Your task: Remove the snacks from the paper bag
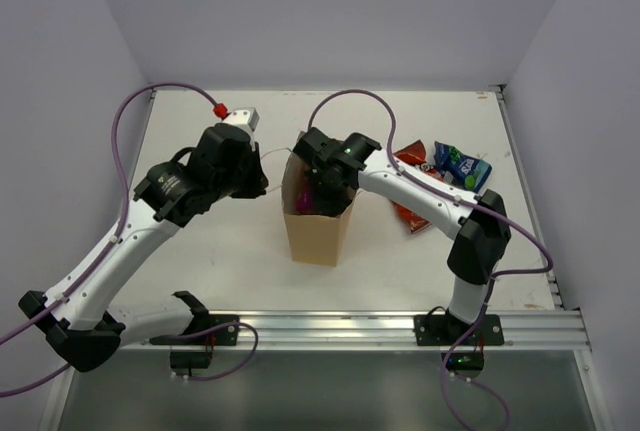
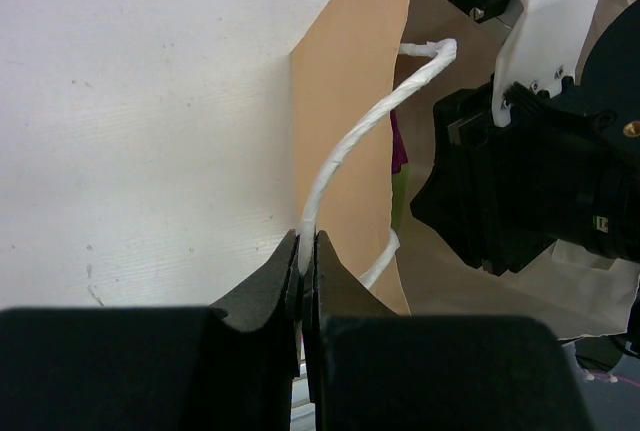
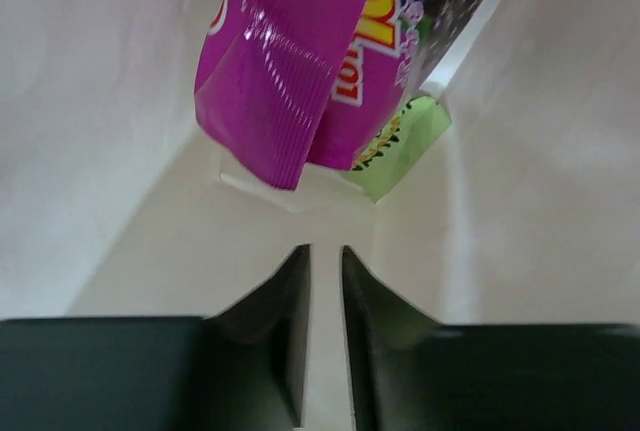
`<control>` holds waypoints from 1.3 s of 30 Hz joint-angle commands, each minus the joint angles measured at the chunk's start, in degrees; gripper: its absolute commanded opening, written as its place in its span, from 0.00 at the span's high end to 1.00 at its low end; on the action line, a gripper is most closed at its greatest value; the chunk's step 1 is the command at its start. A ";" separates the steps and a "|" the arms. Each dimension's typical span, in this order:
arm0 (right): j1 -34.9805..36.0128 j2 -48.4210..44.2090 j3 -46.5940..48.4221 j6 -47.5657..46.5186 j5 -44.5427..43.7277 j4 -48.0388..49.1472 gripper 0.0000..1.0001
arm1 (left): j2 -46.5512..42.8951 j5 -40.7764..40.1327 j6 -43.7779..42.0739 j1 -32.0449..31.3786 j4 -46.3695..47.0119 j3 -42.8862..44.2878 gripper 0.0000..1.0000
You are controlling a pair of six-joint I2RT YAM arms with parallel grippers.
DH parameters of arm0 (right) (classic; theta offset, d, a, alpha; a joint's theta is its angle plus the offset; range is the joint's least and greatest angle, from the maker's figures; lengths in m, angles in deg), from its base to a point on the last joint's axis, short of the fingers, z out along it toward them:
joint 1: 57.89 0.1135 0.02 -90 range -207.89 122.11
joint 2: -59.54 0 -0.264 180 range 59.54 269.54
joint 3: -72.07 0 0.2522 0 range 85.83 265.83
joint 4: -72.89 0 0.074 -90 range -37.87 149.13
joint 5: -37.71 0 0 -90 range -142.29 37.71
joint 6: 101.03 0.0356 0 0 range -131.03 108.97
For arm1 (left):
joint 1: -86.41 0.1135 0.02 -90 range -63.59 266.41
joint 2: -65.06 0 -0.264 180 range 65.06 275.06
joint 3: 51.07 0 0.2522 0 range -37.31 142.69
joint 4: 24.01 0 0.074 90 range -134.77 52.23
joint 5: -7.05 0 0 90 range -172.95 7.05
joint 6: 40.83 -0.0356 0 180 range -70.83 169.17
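The tan paper bag (image 1: 318, 231) stands upright mid-table. My left gripper (image 2: 306, 243) is shut on its white cord handle (image 2: 370, 126), at the bag's left rim (image 1: 262, 176). My right gripper (image 3: 325, 256) reaches down inside the bag (image 1: 325, 191); its jaws stand a narrow gap apart with nothing between them. Just ahead of the fingertips lies a purple/magenta snack packet (image 3: 300, 51), with a green packet (image 3: 400, 141) under it. A red-orange packet (image 1: 410, 213) and a blue packet (image 1: 462, 164) lie on the table to the bag's right.
The bag's pale inner walls (image 3: 120, 101) close in on both sides of my right gripper. The right arm's black wrist (image 2: 540, 181) sits over the bag's mouth. A raised table rim runs along the right side (image 1: 525, 191).
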 commanded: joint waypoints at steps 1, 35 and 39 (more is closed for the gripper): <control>-0.59 -0.26 0.33 0.37 0.13 1.27 0.76 | -1.00 0.15 -0.03 -0.13 -0.26 0.80 1.00; -1.64 3.00 -2.74 -3.59 -8.48 3.21 0.48 | -0.04 2.44 -1.61 -0.13 -0.44 1.33 1.00; -1.74 2.57 -1.95 -4.64 -9.71 2.94 0.45 | -0.13 2.44 -1.52 -0.04 -0.61 0.98 1.00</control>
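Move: The purple snack stands inside the paper bag around the right hand, its middle about 4 cm ahead of the open right fingers, 2 cm to their left and 6 cm below. A green packet lies deeper, some 4 cm ahead, 1 cm right and 11 cm down. The bag's own middle is about 2 cm ahead, 1 cm left and 3 cm lower. From the left hand the purple snack is roughly 3 cm ahead, 11 cm right and 18 cm below. Down into the paper bag, forward and a little to its right, the right hand works some 4 cm in all, closing on the purple snack. Its slightly parted fingers spread to about half open early on and stay so, while the wrist tilts roughly 10 degrees, swinging the tips right and forward. The left hand holds almost still, still pinching the bag's white handle. ##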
